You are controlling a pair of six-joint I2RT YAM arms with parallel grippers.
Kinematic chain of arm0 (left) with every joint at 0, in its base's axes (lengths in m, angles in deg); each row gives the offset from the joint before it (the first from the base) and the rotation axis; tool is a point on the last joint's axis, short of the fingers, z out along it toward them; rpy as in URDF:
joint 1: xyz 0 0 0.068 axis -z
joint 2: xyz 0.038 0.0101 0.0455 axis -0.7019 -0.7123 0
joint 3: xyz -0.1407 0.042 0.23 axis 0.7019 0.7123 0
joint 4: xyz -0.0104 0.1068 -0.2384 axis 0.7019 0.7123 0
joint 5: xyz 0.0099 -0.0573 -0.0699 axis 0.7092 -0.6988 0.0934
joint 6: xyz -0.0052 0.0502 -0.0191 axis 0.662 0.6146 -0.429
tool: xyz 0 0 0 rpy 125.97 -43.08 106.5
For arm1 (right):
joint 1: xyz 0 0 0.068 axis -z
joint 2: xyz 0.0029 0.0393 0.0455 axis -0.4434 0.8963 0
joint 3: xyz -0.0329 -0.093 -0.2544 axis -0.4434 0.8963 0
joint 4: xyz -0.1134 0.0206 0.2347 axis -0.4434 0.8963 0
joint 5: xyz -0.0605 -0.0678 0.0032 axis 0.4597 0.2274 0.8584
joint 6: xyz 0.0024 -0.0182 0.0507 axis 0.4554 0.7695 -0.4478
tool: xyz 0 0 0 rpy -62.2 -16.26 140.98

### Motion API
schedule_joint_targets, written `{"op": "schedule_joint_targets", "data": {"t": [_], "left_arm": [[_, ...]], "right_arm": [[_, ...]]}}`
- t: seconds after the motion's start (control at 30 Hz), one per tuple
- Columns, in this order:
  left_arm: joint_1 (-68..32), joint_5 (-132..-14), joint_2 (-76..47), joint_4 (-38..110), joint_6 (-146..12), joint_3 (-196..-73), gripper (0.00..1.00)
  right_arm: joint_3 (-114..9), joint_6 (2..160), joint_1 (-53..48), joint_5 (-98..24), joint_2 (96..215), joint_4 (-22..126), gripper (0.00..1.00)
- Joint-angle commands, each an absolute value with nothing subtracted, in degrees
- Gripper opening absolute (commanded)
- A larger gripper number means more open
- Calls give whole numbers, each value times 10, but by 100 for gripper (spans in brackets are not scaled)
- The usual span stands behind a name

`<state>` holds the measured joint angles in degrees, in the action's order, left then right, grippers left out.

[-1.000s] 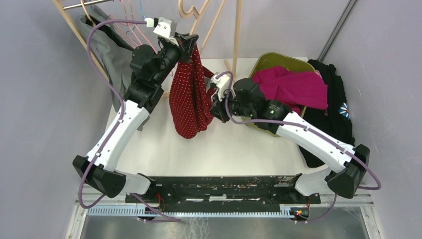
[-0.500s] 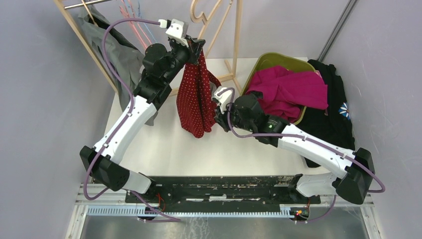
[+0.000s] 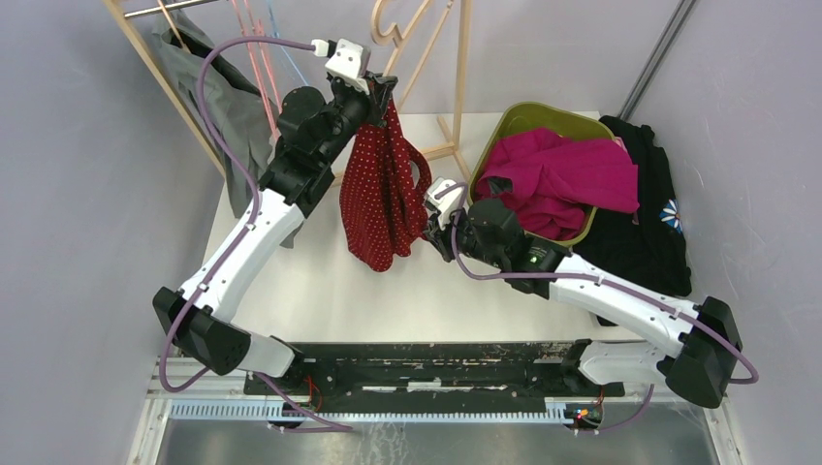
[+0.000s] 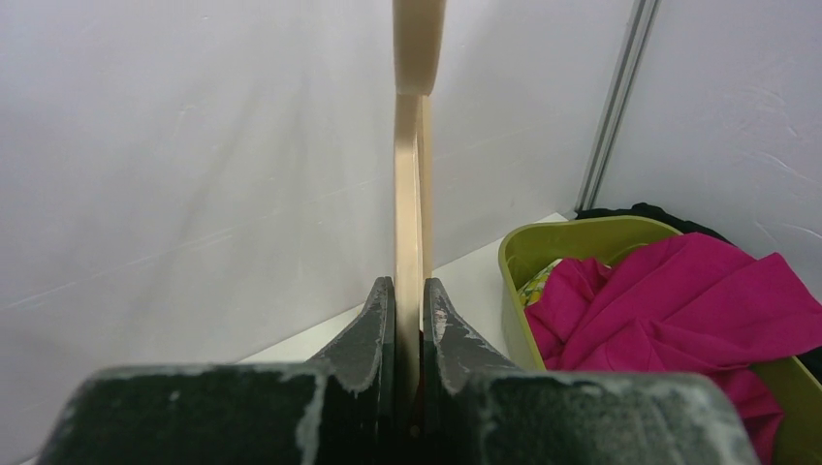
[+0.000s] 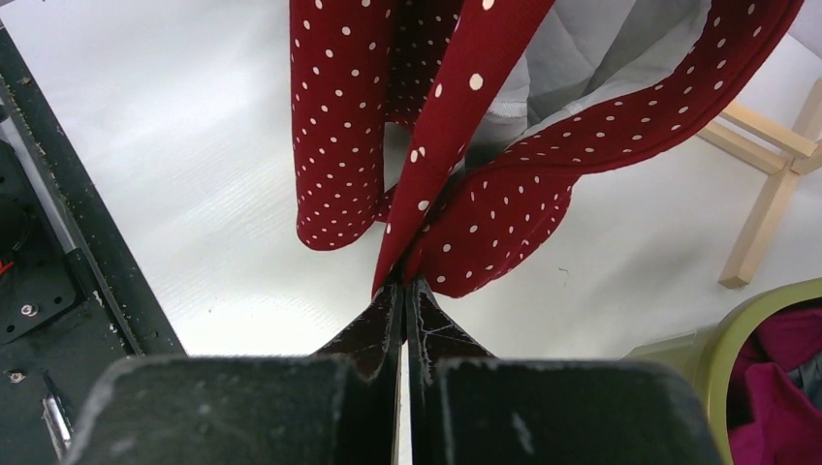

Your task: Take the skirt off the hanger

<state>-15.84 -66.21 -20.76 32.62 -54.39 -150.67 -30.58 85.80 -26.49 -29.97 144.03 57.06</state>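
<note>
A dark red skirt with white dots hangs from a light wooden hanger over the back of the table. My left gripper is shut on the hanger's flat wooden body, and its jaws press on both sides of the wood. My right gripper sits to the right of the skirt's lower half. In the right wrist view it is shut on a pinched fold of the skirt, which is stretched from the jaws up toward the hanger.
An olive bin with magenta cloth stands at the back right. A black garment lies to the right of it. A wooden rack with a grey garment stands at the back left, and a rack leg rises behind the skirt.
The left arm moved right and a little down with the hanger. The right gripper drew mostly down with the skirt's fold, pulling the cloth downward.
</note>
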Motion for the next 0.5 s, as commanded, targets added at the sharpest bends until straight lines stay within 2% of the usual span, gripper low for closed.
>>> {"op": "schedule_joint_targets", "data": {"t": [0.0,0.17,0.47], "left_arm": [[-187,-557,-137,55,-476,-1592,3],[-187,-602,-129,92,-515,-1608,3],[-187,-617,-52,201,-522,-1530,3]], "right_arm": [[-255,857,-285,-378,1473,838,1],[-330,851,-286,-315,1479,847,3],[-611,942,-286,-160,1591,931,1]]}}
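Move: The red polka-dot skirt hangs on the wooden hanger gripped by the left hand; its middle is about 20 cm below that hand and some 10 cm back, neither left nor right. From the right hand, already pinching its lower edge, that middle is roughly 7 cm ahead, 8 cm left and 5 cm higher. The green bin lies about 23 cm right of the right hand, 15 cm farther out and 15 cm below. The skirt and its wooden hanger are carried upward by both hands, slowly at first, then faster. The left keeps its grip on the hanger, rising about 6 cm while drawing back and to its left, fingertips tipping up slightly. The right keeps the lower edge pinched and goes up some 5 cm and forward about 3, rolling slightly, so the hands come closer together fore and aft. ##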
